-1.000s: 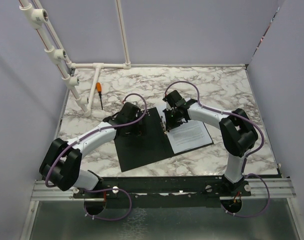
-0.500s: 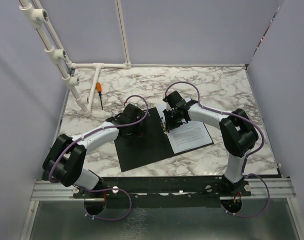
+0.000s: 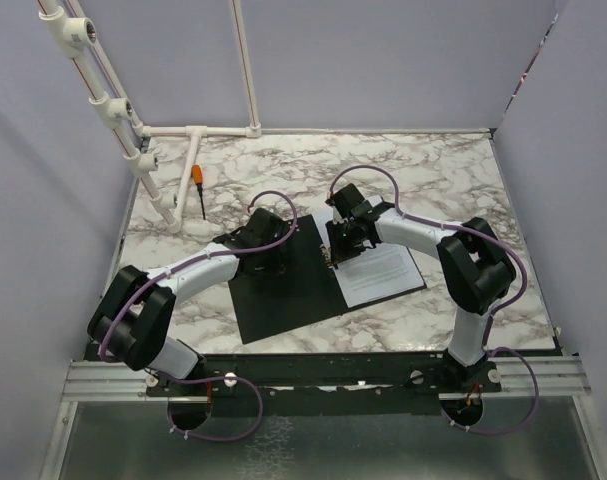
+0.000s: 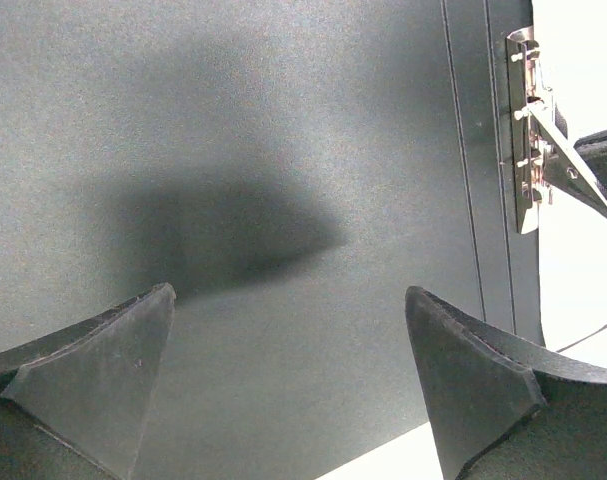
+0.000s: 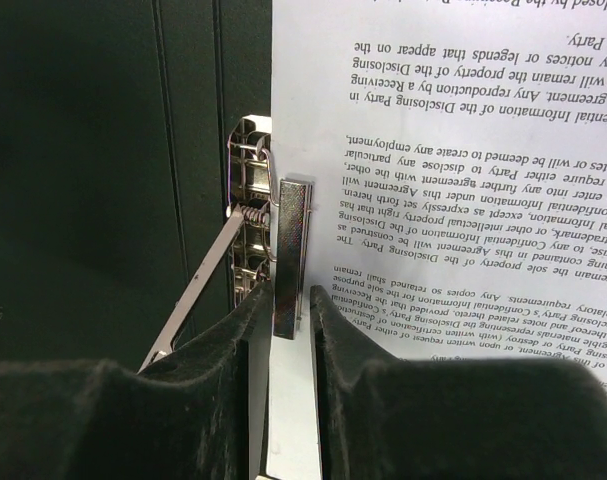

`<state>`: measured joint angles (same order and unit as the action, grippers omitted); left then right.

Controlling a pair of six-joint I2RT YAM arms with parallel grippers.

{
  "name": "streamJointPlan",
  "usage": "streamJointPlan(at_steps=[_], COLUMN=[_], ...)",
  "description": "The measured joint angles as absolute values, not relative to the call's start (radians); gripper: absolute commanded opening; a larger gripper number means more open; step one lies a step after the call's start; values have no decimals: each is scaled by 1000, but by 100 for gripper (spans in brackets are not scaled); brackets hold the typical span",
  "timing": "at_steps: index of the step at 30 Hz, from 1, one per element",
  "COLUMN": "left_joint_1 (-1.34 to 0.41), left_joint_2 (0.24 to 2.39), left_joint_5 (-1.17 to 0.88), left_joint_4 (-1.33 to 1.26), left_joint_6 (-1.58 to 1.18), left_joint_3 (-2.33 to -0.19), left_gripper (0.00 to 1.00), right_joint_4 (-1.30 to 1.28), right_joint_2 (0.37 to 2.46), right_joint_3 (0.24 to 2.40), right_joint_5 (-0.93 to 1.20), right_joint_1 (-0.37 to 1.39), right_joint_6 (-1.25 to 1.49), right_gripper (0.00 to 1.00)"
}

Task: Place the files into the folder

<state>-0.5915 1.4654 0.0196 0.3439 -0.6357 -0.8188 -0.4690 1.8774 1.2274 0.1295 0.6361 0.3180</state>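
Observation:
The folder (image 3: pixel 283 290) lies open on the marble table, black inside up. The files (image 3: pixel 383 272), white sheets with small black text, lie on its right half. My left gripper (image 3: pixel 268 262) hovers open and empty over the left black flap (image 4: pixel 283 150), with the metal spine clip (image 4: pixel 528 150) to its right. My right gripper (image 3: pixel 338 250) is at the spine. In the right wrist view the right gripper (image 5: pixel 290 300) is closed narrowly around the clip's metal bar (image 5: pixel 289 250) at the files' (image 5: pixel 463 150) left edge. The clip's lever (image 5: pixel 198 290) stands raised.
An orange-handled screwdriver (image 3: pixel 198 185) lies at the back left of the table. A white pipe frame (image 3: pixel 198 132) runs along the back left corner. Grey walls close in the left, back and right sides.
My left arm has come down a little over the black flap. The right gripper has stayed at the spine clip with almost no movement.

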Motion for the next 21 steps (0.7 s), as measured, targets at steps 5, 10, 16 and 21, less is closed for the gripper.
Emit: streamJointPlan(at_steps=[5,10,16,21], left_joint_1=[-591,-591,-591,-591], left_joint_2=[1466,1467,1467,1468], left_joint_5=[20,20,23,33], left_joint_4=[339,338,338,340], left_joint_6=[-638,-640,-640,-639], left_joint_3=[-815,-815,-815,-815], left_gripper=[99,99,99,99], right_joint_4=[-469,-475,-507,-536], right_joint_2=[1874,1844,1762,1709], right_joint_3=[1227,1227,1230,1251], right_joint_5=[129,123,99,87], right_joint_1=[636,636,636,636], right_joint_6=[321,321,321,322], right_gripper=[26,26,26,27])
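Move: Barely 2 cm ahead of the right hand, 2 cm to its left and a finger's width below sits the metal clip, its lever standing up. The files lie flat, centred about 10 cm to that hand's right and 2 cm farther out; the folder's black cover is centred some 14 cm to its left and 4 cm nearer. From the left hand the clip is roughly 12 cm right, 4 cm ahead and a little lower. Rising almost straight up, the right hand pauses briefly, then lifts about 6.5 cm away from the clip and the edge of the files, gathering speed. Its fingers, still slightly parted and holding nothing, swing outward a little, by some 5 to 10 degrees. ##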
